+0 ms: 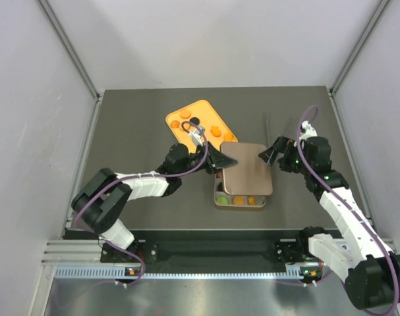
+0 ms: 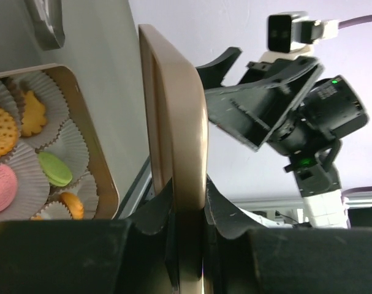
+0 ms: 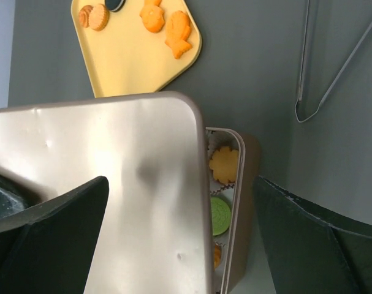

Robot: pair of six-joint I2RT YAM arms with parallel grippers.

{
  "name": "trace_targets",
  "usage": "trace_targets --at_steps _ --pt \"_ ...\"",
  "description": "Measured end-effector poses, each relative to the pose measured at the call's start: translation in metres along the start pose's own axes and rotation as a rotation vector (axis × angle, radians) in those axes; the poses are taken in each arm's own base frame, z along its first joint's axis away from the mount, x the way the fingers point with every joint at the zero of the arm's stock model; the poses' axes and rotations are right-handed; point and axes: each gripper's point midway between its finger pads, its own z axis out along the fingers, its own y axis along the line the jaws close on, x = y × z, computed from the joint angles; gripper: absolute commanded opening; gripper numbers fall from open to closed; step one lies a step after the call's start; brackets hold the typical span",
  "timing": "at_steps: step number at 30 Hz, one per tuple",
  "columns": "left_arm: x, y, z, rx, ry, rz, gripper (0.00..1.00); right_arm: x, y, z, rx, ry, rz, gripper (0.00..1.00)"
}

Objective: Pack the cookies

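Note:
My left gripper (image 1: 226,160) (image 2: 189,205) is shut on the left edge of a bronze tin lid (image 1: 247,170) (image 2: 173,116) (image 3: 112,184). It holds the lid over most of the square tin (image 1: 218,204) (image 3: 238,184). Cookies (image 1: 240,199) (image 2: 54,168) (image 3: 223,164) sit in white paper cups inside the tin, orange, green and pink. More cookies (image 1: 185,116) (image 3: 178,33) lie on the orange tray (image 1: 203,135) (image 3: 136,67) behind it. My right gripper (image 1: 269,157) (image 3: 182,229) is open at the lid's right edge, one finger over the lid and the other past the tin's rim.
Metal tongs (image 1: 267,128) (image 3: 320,79) lie on the dark table behind the right gripper. Grey walls stand close on both sides and at the back.

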Motion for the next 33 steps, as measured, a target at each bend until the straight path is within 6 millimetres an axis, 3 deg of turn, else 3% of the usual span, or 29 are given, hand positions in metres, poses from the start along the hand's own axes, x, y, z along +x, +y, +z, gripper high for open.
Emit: trace_targets --at_steps 16,33 --pt "0.015 0.047 0.009 -0.033 0.053 -0.099 0.0 0.061 -0.023 0.026 -0.055 0.068 0.074 1.0" --pt "0.014 0.069 0.004 -0.057 0.063 -0.131 0.12 0.072 -0.024 0.032 -0.091 0.068 0.107 1.0"
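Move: My left hand already grips the left edge of the lid. The cookie box lies about 8 cm to the right of that hand, 4 cm back and 11 cm below; the yellow tray is some 17 cm ahead, 10 cm left and 13 cm below. My empty right hand has the lid's middle about 5 cm back, 6 cm left and 2 cm below. The tongs lie about 13 cm ahead of the right hand, 8 cm right and 14 cm below. Keeping my pinch on its left edge, I lower the lid about 7 cm with my left hand, nearly straight down onto the cookie box, tipping its far side down by some 10 degrees. My right hand sinks alongside by about 8 cm, jaws wide open at the lid's right edge, edging slightly left and back. Both slow in the second half. ##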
